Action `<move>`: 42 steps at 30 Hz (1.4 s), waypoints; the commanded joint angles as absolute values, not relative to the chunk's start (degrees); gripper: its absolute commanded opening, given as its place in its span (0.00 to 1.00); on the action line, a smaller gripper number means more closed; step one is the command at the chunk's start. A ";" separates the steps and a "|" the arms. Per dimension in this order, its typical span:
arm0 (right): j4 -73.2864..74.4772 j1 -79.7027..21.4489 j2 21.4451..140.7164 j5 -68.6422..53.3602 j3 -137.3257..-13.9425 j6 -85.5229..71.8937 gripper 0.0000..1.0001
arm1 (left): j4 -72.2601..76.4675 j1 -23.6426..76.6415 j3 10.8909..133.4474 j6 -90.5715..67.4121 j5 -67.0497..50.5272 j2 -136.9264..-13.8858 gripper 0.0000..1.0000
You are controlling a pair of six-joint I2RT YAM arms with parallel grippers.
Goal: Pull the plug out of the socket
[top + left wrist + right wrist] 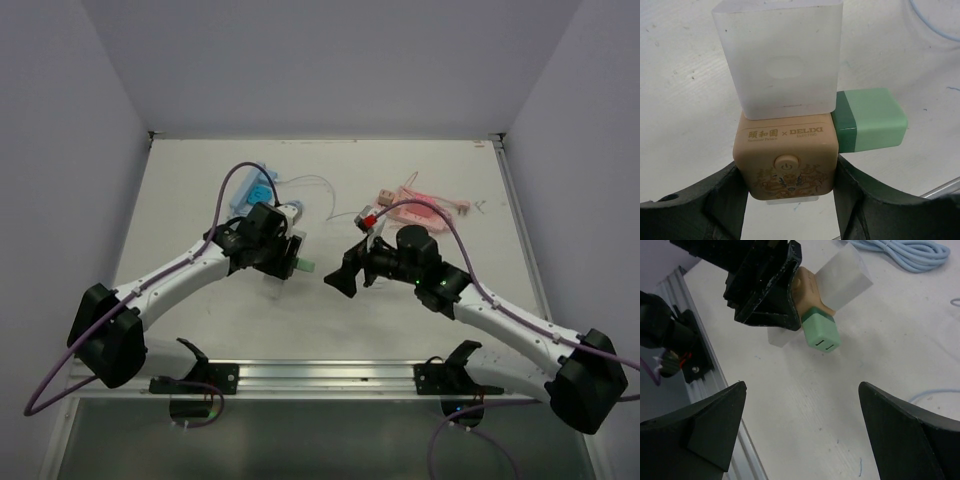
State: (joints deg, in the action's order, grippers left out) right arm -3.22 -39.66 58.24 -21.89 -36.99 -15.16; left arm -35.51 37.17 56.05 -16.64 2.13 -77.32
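Observation:
My left gripper is shut on a beige cube socket with a power button and gold print, holding it by two opposite sides above the table. A green plug sticks out of the socket's right side. A frosted white block sits on the far face. In the right wrist view the green plug points toward my right gripper, which is wide open, holds nothing, and stands a short way off. From above, the green plug lies between the left gripper and the right gripper.
A coiled light-blue cable lies behind the left gripper. Pink parts lie at the back right. An aluminium rail runs along the near table edge.

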 commanded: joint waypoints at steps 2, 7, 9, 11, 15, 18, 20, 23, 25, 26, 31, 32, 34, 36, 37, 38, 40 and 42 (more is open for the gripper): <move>-11.51 -45.51 63.27 -13.72 -36.39 -0.47 0.99 | -27.95 34.28 55.02 -11.52 -7.98 -74.97 0.00; -15.55 -50.44 69.86 -7.57 -37.53 6.76 0.99 | -27.08 30.51 53.70 -10.64 -15.11 -74.18 0.00; -16.87 -52.46 73.20 -4.67 -38.58 9.13 0.99 | -26.72 29.80 52.82 -10.55 -16.43 -73.83 0.00; -17.05 -53.96 75.92 -2.91 -40.07 11.32 0.98 | -26.89 29.36 52.12 -10.46 -16.44 -73.74 0.00; -20.99 -54.67 78.13 -0.44 -40.17 13.18 0.96 | -26.46 29.27 51.15 -10.28 -17.75 -73.04 0.00; -21.27 -54.76 80.23 -0.62 -41.48 14.59 0.95 | -26.37 29.27 50.89 -10.11 -17.40 -72.95 0.00; -21.79 -54.76 81.56 -0.62 -42.36 15.11 0.95 | -26.46 29.18 50.89 -10.02 -17.49 -72.86 0.00; -22.59 -54.76 83.67 -2.19 -43.94 15.82 0.94 | -26.46 29.18 50.89 -9.93 -17.32 -72.77 0.00; -22.32 -54.84 84.63 -3.68 -44.65 16.08 0.93 | -26.54 29.01 50.98 -10.02 -16.88 -72.77 0.00; -22.32 -54.76 84.81 -4.21 -45.26 16.35 0.92 | -26.54 28.92 50.89 -10.02 -16.88 -72.69 0.00; -21.97 -54.84 85.95 -6.06 -46.58 16.96 0.84 | -26.19 27.87 50.89 -10.11 -16.52 -71.98 0.00; -21.71 -54.76 86.31 -6.93 -46.76 17.05 0.83 | -26.02 27.77 50.89 -10.02 -16.52 -71.63 0.00; -20.57 -54.76 86.92 -7.90 -47.28 17.14 0.79 | -25.75 27.42 50.80 -10.02 -16.70 -71.54 0.00; -20.39 -54.76 87.36 -9.13 -47.46 16.96 0.76 | -25.49 27.07 50.71 -10.11 -17.40 -71.46 0.00; -20.30 -54.76 87.45 -9.49 -47.55 16.96 0.75 | -25.49 27.07 50.80 -10.02 -17.58 -71.46 0.00; -19.87 -54.76 87.63 -9.84 -47.90 17.14 0.73 | -25.31 26.98 50.71 -9.93 -17.75 -71.37 0.00; -19.60 -54.76 88.06 -10.02 -48.25 17.31 0.72 | -25.23 26.90 50.63 -9.84 -17.84 -71.19 0.00; -19.69 -54.84 88.50 -9.84 -48.25 17.67 0.70 | -24.96 26.81 50.54 -9.76 -18.10 -71.02 0.00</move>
State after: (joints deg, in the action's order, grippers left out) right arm -18.39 -54.63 87.94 -8.25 -45.71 16.45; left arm -30.81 27.38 49.87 -10.83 -15.03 -73.91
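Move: The green plug, stuck in the socket that the left hand already holds up, lies about 10 cm to the right hand's left, 4 cm ahead and some 8 cm below it. The tan socket sits about 5 cm farther left than the plug and 1 cm farther out; the white block juts forward and up from it, roughly 9 cm ahead of the right hand, 13 cm left and 5 cm lower. From the left hand the plug is some 5 cm right and 1 cm back. The left fingers keep their grip on the socket, the hand tilting some 10 degrees and shifting barely a centimetre. Towards the plug the right hand swoops left and down about 8 cm, then on left and a little forward, rolling some 35 degrees counter-clockwise as seen along its fingers. Its wide-open fingers come either side of the plug and close part-way; touch can't be made out. ##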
